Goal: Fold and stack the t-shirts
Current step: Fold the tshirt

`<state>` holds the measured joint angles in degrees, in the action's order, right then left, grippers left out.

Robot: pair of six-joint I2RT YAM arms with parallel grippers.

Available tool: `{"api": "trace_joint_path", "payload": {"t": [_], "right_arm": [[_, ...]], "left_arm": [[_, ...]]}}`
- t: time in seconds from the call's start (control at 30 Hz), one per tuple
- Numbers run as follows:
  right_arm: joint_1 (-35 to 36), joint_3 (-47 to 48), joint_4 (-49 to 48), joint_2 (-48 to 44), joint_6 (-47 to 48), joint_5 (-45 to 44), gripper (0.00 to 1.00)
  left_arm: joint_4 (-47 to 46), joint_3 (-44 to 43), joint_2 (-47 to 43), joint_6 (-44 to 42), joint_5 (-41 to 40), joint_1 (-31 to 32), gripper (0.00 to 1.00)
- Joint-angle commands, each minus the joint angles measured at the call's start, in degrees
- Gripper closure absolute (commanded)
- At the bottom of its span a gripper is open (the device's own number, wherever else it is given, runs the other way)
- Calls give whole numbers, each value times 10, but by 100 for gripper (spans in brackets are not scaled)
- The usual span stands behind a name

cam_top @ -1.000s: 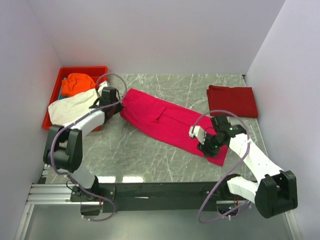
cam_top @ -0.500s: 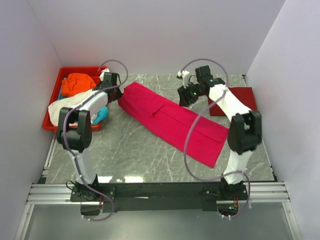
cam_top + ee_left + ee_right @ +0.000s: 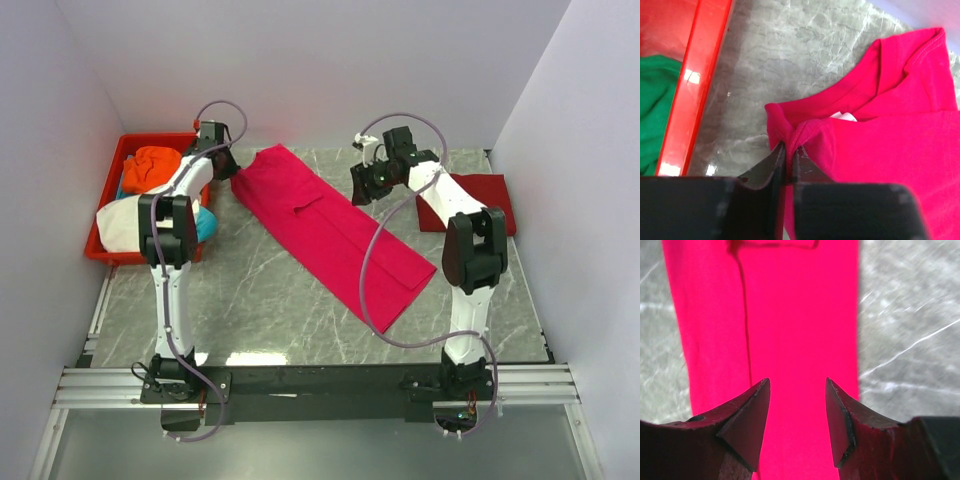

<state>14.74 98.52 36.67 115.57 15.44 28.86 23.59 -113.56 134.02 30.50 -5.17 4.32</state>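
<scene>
A bright pink-red t-shirt (image 3: 330, 228) lies as a long folded strip slanting across the marble table. My left gripper (image 3: 226, 168) is shut on the shirt's shoulder fold beside the collar (image 3: 840, 90), at the strip's far left end; the left wrist view shows cloth pinched between the fingertips (image 3: 775, 157). My right gripper (image 3: 361, 187) hovers open over the strip's right edge, the pink cloth (image 3: 790, 315) showing between its jaws, nothing held. A darker red t-shirt (image 3: 468, 200) lies folded at the far right.
A red plastic tray (image 3: 150, 139) stands at the far left holding an orange shirt (image 3: 155, 166), a white one (image 3: 120, 222) and a teal one (image 3: 206, 224); its rim (image 3: 695, 90) is close to my left gripper. Walls enclose the table.
The right arm left the shirt's near hem and swung to the far middle, jaws a little wider. The left gripper drew the collar end toward the back, and the strip turned with it.
</scene>
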Motion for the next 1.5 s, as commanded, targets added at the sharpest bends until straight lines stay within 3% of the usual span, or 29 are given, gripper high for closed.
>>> {"api": "trace_joint_path", "payload": {"t": [0.0, 0.07, 0.17, 0.3, 0.53, 1.1, 1.47], "right_arm": [[-2, 48, -16, 33, -29, -33, 44], [-5, 74, -14, 49, -49, -52, 44], [-11, 88, -10, 71, -54, -78, 43], [-24, 86, -4, 85, -40, -91, 43], [-38, 115, 44, 120, -9, -74, 43], [-38, 177, 126, 204, 0, -43, 44], [-47, 183, 165, 213, 2, 3, 100]], "left_arm": [[15, -61, 1, -18, 47, -13, 83], [16, -68, -10, -31, 62, -20, 60], [4, -59, -62, -45, 77, -24, 43], [-43, 11, -165, -70, 94, -24, 36], [-116, 213, -381, -104, 111, -24, 33], [-85, 533, -707, -112, 198, -24, 33], [-103, 643, -776, -58, 237, -24, 34]]}}
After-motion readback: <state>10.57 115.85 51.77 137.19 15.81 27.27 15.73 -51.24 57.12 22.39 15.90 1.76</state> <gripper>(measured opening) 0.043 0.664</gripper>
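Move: The left hand is still pinching the far-left corner of the pink t-shirt. The open right hand hovers over the shirt: the far long edge it goes for is about 4 cm to its right, 2 cm ahead and 11 cm below, with the folded sleeve flap some 9 cm ahead and 11 cm left of the hand. The dark red folded shirt lies about 27 cm right and 7 cm ahead. From the left hand, that same edge spot is some 31 cm right and 13 cm back. The right fingers shut on the t-shirt's far long edge to pinch it, after shifting a little forward and to the right while sinking about 10 cm and tipping steeper. Meanwhile the left hand opens and lets go of the corner, rises sharply, then draws back some 27 cm towards its base, dipping partway down again, fingers tilting up and staying open. ##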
